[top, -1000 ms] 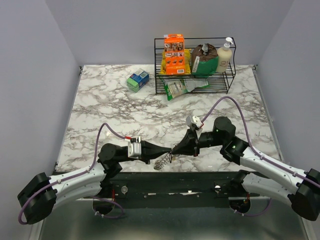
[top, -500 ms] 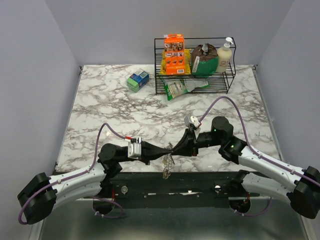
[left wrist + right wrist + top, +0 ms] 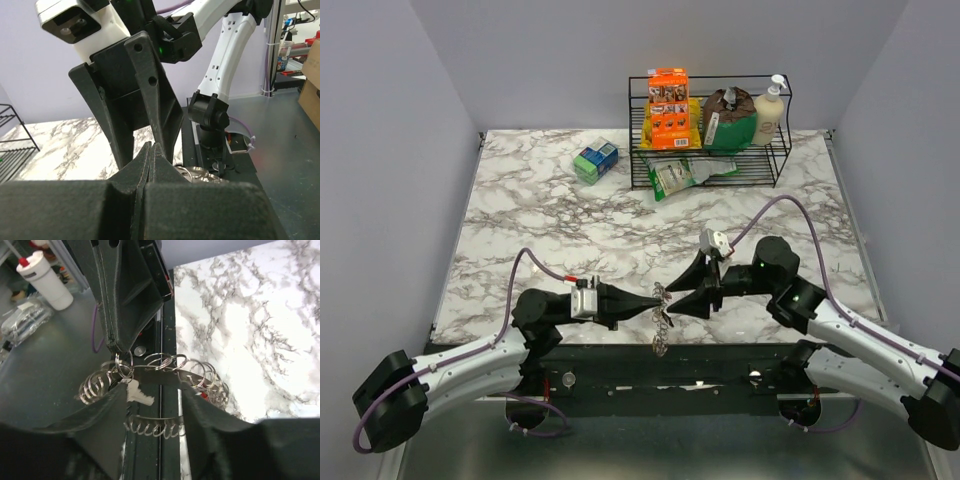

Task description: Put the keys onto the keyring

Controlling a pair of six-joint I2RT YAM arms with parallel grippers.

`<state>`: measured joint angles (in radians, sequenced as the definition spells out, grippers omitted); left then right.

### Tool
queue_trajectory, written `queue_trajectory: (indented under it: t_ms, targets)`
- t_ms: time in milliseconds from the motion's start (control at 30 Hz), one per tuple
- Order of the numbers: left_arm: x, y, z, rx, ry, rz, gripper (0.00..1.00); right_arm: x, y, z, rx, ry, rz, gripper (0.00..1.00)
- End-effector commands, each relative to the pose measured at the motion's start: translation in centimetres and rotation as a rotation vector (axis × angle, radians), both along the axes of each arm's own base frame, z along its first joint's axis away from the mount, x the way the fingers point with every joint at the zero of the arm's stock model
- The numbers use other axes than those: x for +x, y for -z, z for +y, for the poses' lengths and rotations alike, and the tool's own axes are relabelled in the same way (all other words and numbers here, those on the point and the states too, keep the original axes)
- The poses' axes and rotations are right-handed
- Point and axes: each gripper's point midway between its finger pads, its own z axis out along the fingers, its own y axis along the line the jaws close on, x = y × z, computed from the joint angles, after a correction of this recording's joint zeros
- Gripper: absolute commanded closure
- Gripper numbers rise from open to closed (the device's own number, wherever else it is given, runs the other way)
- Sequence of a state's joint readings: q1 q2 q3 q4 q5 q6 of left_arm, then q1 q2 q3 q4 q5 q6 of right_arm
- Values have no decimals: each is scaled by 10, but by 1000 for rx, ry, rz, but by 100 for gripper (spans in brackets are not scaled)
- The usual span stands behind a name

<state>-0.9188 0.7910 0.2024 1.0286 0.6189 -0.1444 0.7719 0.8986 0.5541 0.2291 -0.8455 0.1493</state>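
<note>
The keyring (image 3: 662, 322) is a thin silvery loop strung with several small split rings. It hangs over the table's near edge between my two grippers. My left gripper (image 3: 654, 300) is shut and pinches a small ring at the keyring's top, seen in the right wrist view (image 3: 121, 363). My right gripper (image 3: 673, 295) is open, its fingers (image 3: 102, 412) spread with the keyring (image 3: 165, 429) lying across them. A silver key (image 3: 138, 393) hangs on the ring by the left finger. A bit of red (image 3: 202, 395) shows by the other finger. In the left wrist view only some rings (image 3: 194, 174) show behind my shut gripper (image 3: 151, 146).
A wire rack (image 3: 709, 160) with an orange box, bags and a soap bottle stands at the back of the marble table (image 3: 540, 230). A small green and blue box (image 3: 595, 160) lies left of it. The dark frame rail (image 3: 720, 365) runs below the table's near edge.
My right gripper has opened its fingers and drawn back a little to the right. The keyring has swung from tilted left to hanging straight down from my left gripper.
</note>
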Motion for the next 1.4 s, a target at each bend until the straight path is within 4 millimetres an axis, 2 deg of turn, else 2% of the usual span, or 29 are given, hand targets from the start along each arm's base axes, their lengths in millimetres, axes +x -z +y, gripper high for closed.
queue_trajectory:
  t_ms: [0, 133, 267, 400, 800, 1367]
  targets:
    - [0, -33, 6, -83, -32, -79, 100, 10, 1, -7, -1, 92, -31, 40]
    - [1, -32, 7, -80, -41, -81, 100, 14, -4, -13, 16, 146, -50, 29]
    - [2, -32, 7, -78, -45, -80, 100, 16, -7, -16, 30, 177, -71, 12]
    - [3, -30, 6, -69, -49, -76, 100, 19, -9, -19, 35, 206, -82, 2]
    - [7, -27, 5, -50, -69, -78, 100, 23, -11, -22, 40, 241, -92, 0]
    - [18, -32, 3, -31, -120, -75, 100, 24, -13, -28, 45, 275, -98, 0]
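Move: The keyring already hangs from my left hand, its middle about 5 cm under those fingertips, roughly 1 cm back and 1 cm right. From my right hand that middle is about 2 cm left, 1 cm back and 5 cm below. A key hangs just below my left fingertips, about 1 cm left and 3 cm below my right hand point; the red key is about 2 cm left, 2 cm ahead and 4 cm below. I back my right hand off from the keyring and my left fingertips, going right, forward and a little up, about 3.5 cm in all. It swings some 15 degrees clockwise while its half-open fingers spread wide. My left hand keeps the keyring hanging in its shut fingers and eases about 1 cm forward. ##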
